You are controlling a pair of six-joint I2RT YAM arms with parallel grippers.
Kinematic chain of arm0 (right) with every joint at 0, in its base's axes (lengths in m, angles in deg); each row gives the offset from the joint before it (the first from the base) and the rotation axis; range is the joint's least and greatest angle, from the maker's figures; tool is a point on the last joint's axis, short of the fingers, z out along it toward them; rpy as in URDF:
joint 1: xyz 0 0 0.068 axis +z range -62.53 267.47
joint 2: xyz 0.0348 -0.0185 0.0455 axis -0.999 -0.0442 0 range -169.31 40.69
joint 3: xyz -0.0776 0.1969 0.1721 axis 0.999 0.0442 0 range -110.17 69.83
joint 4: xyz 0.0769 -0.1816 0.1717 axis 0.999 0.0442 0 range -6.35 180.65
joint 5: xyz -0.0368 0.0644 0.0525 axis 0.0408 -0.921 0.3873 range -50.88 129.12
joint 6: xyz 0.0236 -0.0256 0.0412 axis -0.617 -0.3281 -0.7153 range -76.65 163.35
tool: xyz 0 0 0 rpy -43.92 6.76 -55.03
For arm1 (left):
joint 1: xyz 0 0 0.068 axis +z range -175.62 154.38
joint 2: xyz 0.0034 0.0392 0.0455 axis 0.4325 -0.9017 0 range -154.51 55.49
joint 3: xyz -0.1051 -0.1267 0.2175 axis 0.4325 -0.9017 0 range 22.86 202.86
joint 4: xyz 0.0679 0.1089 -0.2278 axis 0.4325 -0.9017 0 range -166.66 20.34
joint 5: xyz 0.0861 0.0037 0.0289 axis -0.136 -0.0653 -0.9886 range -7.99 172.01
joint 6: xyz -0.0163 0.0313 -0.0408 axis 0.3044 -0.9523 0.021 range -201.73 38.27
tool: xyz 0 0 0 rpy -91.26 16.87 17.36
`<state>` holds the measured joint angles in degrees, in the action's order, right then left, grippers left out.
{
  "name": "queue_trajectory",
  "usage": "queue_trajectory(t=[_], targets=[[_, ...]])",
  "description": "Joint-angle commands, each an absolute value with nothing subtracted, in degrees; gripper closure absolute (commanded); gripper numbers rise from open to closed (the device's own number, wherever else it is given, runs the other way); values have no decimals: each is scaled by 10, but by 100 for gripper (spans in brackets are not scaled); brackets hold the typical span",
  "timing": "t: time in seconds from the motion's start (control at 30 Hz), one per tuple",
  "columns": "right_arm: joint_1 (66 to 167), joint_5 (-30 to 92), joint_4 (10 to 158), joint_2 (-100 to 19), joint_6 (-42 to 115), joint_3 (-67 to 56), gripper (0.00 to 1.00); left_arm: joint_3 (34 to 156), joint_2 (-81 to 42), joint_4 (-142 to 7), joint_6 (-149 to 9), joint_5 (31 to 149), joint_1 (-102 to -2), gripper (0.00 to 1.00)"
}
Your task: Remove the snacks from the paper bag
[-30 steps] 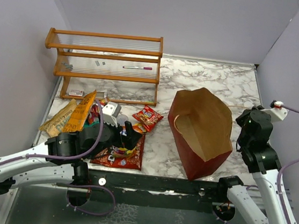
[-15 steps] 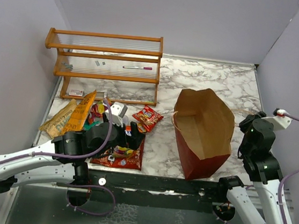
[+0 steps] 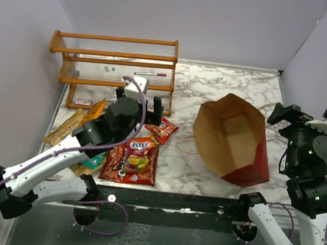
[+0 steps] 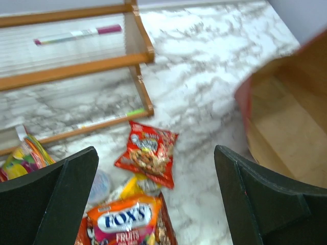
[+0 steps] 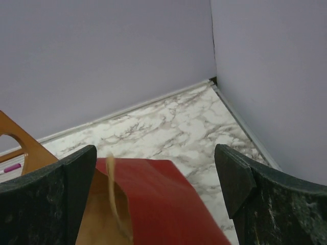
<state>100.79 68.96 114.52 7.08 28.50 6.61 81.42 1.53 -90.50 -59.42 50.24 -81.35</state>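
The paper bag (image 3: 231, 136), dark red outside and tan inside, lies tipped on the right of the table with its mouth facing up and left; no packet shows inside it. The snacks lie at the left: an orange Fox's packet (image 3: 139, 150) on a big red packet (image 3: 127, 170), a small red packet (image 3: 161, 128), an orange-yellow packet (image 3: 94, 110), a tan packet (image 3: 64, 128). My left gripper (image 3: 142, 104) is open and empty, raised above the snacks (image 4: 153, 163). My right gripper (image 3: 293, 117) is open and empty, above the bag's right side (image 5: 153, 153).
A wooden rack (image 3: 117, 63) stands at the back left with a pen (image 3: 151, 73) on a shelf. Purple walls close in the back and both sides. The bag's loop handle (image 5: 115, 199) shows in the right wrist view. The black rail (image 3: 172, 200) runs along the near edge.
My left gripper rose from the snack pile and moved back, leaving the Fox's packet on the red one. The bag tipped over to the left. My right arm swung right and up.
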Motion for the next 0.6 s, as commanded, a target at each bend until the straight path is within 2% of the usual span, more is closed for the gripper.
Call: queue_trajectory(t=[0.0,0.17,0.37,0.57], targets=[[1028,613,1154,56,352,15,1,899,-23,-847,-660,600,-709,1],[1097,579,1154,30,374,-41,1,997,-47,-849,-685,618,-633,1],[1149,561,1163,7,384,-97,1,1061,-20,-853,-702,617,-626,1],[1149,543,1143,38,398,-33,1,1060,-4,-902,-662,679,-626,1]])
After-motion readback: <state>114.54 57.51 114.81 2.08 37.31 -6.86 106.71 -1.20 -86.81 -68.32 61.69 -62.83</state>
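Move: Nothing is held. The empty paper bag leans about 10 cm left of the right hand, 3 cm farther out and some 27 cm below; from the left hand it is roughly 32 cm right and 4 cm ahead. Below the left hand, the small red packet lies about 10 cm ahead and 2 cm right, and the Fox's pouch 3 cm back and 5 cm left. The wooden rack stands some 22 cm ahead and 17 cm left. Upward, both empty hands pull clear with their fingers staying wide open. The left climbs about 20 cm away from the snacks, first reaching forward, then easing partly back while drifting left and tipping its fingers up some 20 degrees. The right rises about 8 cm and swings as far left, high above the bag, turning counter-clockwise. ##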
